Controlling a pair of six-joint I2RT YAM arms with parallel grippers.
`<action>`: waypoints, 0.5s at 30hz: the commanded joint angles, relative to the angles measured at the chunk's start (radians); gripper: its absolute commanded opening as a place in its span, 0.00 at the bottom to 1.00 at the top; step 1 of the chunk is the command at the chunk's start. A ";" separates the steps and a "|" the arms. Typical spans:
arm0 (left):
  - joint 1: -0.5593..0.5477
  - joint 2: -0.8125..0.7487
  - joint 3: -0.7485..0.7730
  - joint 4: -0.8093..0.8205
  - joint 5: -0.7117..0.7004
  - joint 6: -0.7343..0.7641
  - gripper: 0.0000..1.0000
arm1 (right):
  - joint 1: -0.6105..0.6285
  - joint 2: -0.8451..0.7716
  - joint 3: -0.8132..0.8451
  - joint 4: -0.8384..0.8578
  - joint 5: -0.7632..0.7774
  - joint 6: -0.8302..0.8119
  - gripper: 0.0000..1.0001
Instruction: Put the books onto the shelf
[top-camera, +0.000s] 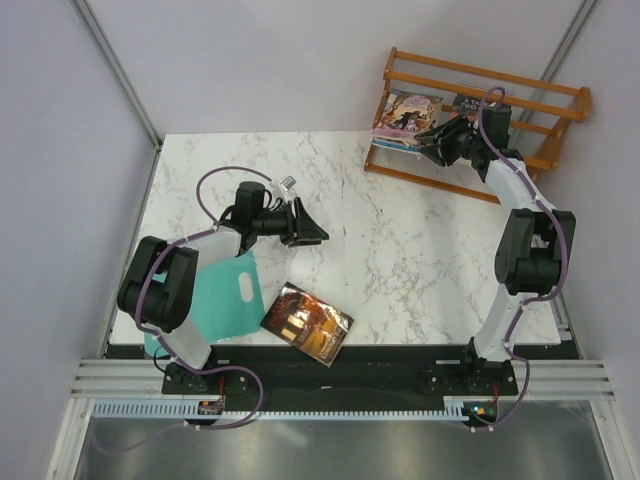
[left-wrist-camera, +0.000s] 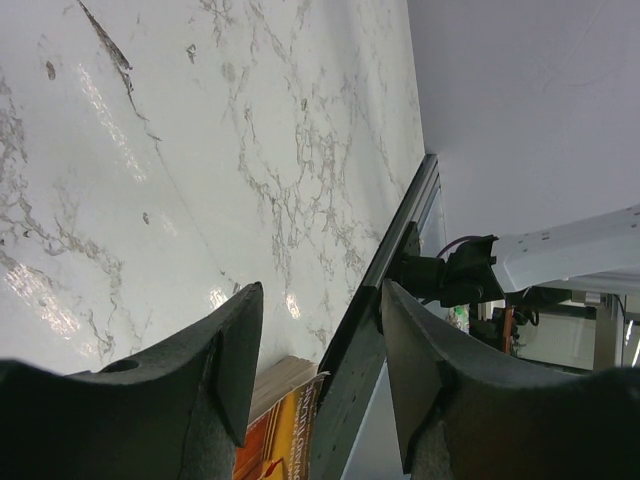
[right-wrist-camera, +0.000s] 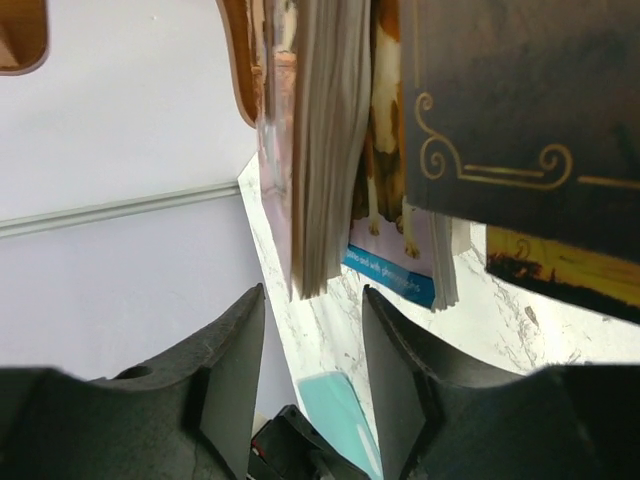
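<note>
The shelf (top-camera: 500, 78), an orange-brown slatted rack, stands at the far right corner. Several books lean in it: a pink-purple one (top-camera: 408, 110), a dark one (top-camera: 470, 101) and, in the right wrist view, a light-blue one with brown dogs (right-wrist-camera: 392, 225). My right gripper (top-camera: 432, 140) is open just short of the pink-purple book's page edge (right-wrist-camera: 325, 150), holding nothing. A dark red-brown book (top-camera: 307, 323) lies flat near the table's front edge. My left gripper (top-camera: 312, 228) hangs open mid-table, empty, with that book's corner (left-wrist-camera: 275, 430) showing below its fingers.
A teal flat sheet (top-camera: 225, 295) with a handle hole lies at the front left, partly under the left arm. Grey walls close in behind the shelf. The marble table's (top-camera: 400, 250) front edge runs along a black rail.
</note>
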 joint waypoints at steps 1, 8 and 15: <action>0.007 -0.033 -0.014 0.050 0.004 0.011 0.57 | -0.003 -0.094 -0.004 0.010 0.025 -0.033 0.48; 0.007 -0.019 -0.021 0.068 0.006 0.001 0.57 | 0.007 -0.134 0.006 -0.040 0.050 -0.080 0.34; 0.007 -0.013 -0.029 0.077 0.008 0.001 0.57 | 0.064 -0.096 0.082 -0.100 0.070 -0.159 0.07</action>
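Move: The pink book just laid on the shelf has its middle some 7 cm ahead of the right hand, 3 cm to its left and about 3 cm higher, with its near corner just off the open fingertips. The dogs book lies under it, 7 cm ahead, 4 cm left and roughly level with the hand. The dark Two Cities book is about 6 cm ahead and 11 cm to the right. From the left hand, the pink book lies some 29 cm ahead, 21 cm right and 11 cm higher. No touch shows by the end: the right hand, with its open fingers around the level of the pink book's near corner, lifts about 4 cm while easing back some 1.5 cm from the book. The fingers close from half open to nearly shut on nothing, and the wrist tips the fingers up slightly, by five degrees or so. ##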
